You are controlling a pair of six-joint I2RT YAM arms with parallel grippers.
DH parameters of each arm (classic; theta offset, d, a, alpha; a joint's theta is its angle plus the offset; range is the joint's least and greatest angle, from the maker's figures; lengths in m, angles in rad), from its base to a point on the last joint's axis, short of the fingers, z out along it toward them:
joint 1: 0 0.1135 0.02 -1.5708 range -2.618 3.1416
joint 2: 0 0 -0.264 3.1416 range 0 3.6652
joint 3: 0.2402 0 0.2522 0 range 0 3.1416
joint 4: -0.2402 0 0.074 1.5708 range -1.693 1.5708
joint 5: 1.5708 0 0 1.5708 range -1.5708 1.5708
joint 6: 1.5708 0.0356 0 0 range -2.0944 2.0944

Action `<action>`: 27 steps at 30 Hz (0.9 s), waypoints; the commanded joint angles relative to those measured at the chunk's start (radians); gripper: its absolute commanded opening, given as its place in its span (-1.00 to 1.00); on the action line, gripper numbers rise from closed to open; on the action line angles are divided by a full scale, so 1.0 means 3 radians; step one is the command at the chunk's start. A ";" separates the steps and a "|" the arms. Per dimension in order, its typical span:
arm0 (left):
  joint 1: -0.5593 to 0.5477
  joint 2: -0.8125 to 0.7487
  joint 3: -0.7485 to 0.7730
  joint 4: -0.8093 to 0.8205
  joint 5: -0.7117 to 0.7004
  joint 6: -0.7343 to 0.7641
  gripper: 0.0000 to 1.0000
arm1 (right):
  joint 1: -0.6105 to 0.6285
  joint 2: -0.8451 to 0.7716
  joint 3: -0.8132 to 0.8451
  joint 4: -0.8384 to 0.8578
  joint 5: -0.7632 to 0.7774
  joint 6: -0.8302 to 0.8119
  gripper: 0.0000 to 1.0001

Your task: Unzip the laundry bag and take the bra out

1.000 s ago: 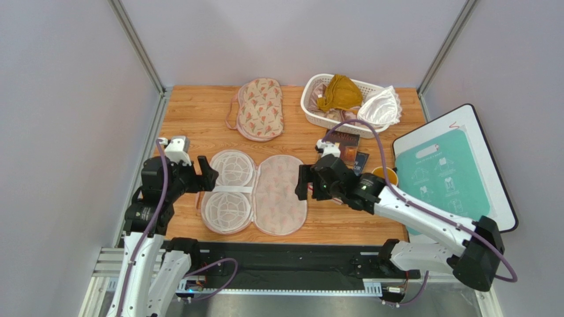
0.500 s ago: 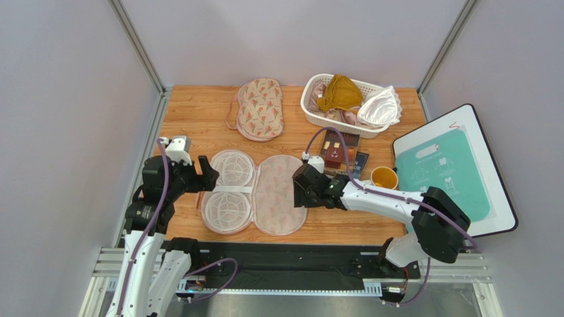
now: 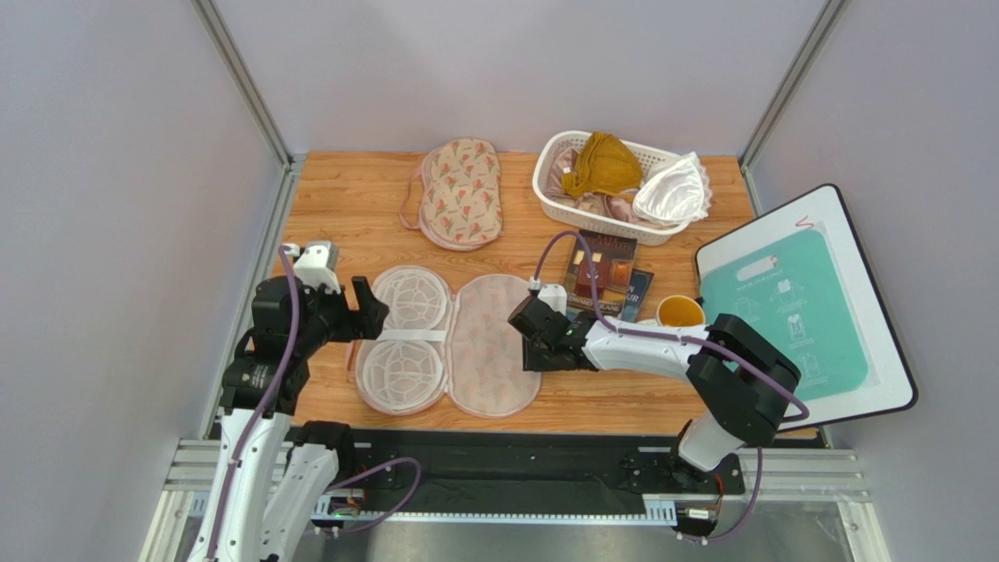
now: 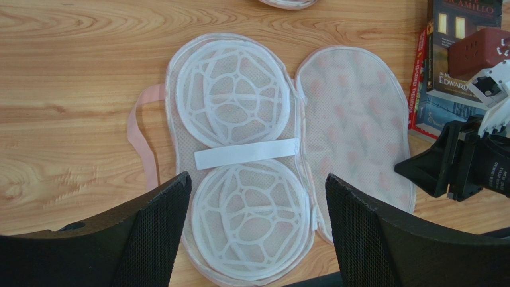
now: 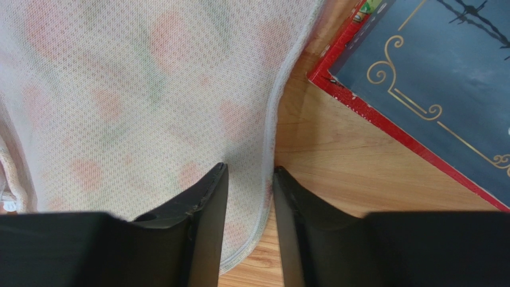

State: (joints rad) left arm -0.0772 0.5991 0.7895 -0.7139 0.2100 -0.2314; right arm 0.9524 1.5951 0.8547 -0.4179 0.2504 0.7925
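Note:
The laundry bag (image 3: 498, 351) lies unzipped and spread flat at the table's middle. Its left half holds two round white lattice cups (image 4: 239, 101) crossed by a white strap, and its right half is the floral flap (image 4: 353, 113). My right gripper (image 3: 524, 334) is low at the flap's right edge. In the right wrist view its fingers (image 5: 249, 168) stand close together astride the flap's rim (image 5: 263, 197), which lies flat between them. My left gripper (image 4: 257, 177) hovers open high by the bag's left edge. A white bra (image 3: 671, 190) rests in the basket.
A second floral bag (image 3: 461, 191), zipped, lies at the back. The white basket (image 3: 549, 193) also holds a mustard garment (image 3: 600, 164). Books (image 3: 604, 264) and a yellow cup (image 3: 680, 313) sit right of the flap. A teal board (image 3: 786, 310) leans far right.
My right arm moved left and down to the flap's right edge, and its jaws narrowed from wide to close together. The left arm and the bag stayed put.

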 commanded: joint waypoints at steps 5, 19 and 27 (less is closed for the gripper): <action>-0.0008 -0.0013 -0.0014 0.0074 0.0062 0.0071 0.77 | -0.0015 -0.0009 0.0025 -0.0089 0.0096 0.0058 -0.60; -0.0008 -0.0008 -0.0008 0.0079 0.0077 0.0076 0.77 | -0.0071 -0.0505 0.0858 -0.1250 0.0745 -0.0463 -1.00; -0.0008 -0.0023 -0.0008 0.0079 0.0108 0.0081 0.77 | -0.0106 -0.0633 0.1589 -0.1721 0.1057 -0.0851 -1.00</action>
State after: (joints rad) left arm -0.0772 0.5991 0.7891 -0.7139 0.2237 -0.2287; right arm 0.9260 1.4414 1.2205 -0.8436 0.4732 0.6235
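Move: The right hand stands almost on the table with its half-open fingers straddling the right edge of the laundry bag's open flap, the edge right at the fingertips. The flap's middle lies about 6 cm to its left and 2 cm ahead, and the bag half with the two mesh rings some 20 cm left and 2 cm ahead; the book pile is roughly 9 cm ahead and 9 cm right. From the left hand that flap edge is about 25 cm right, 2 cm back and 20 cm below. The right hand first stays down at the table while its fingers, still part open, close fully on the flap's right edge and pinch the thin mesh, sliding a centimetre or so left as they shut. Keeping that pinch, the hand then lifts the edge about 14 cm, quickening, while it goes some 4 cm forward and a little farther left, and the fingers tilt outward from the robot by about 15 degrees. ##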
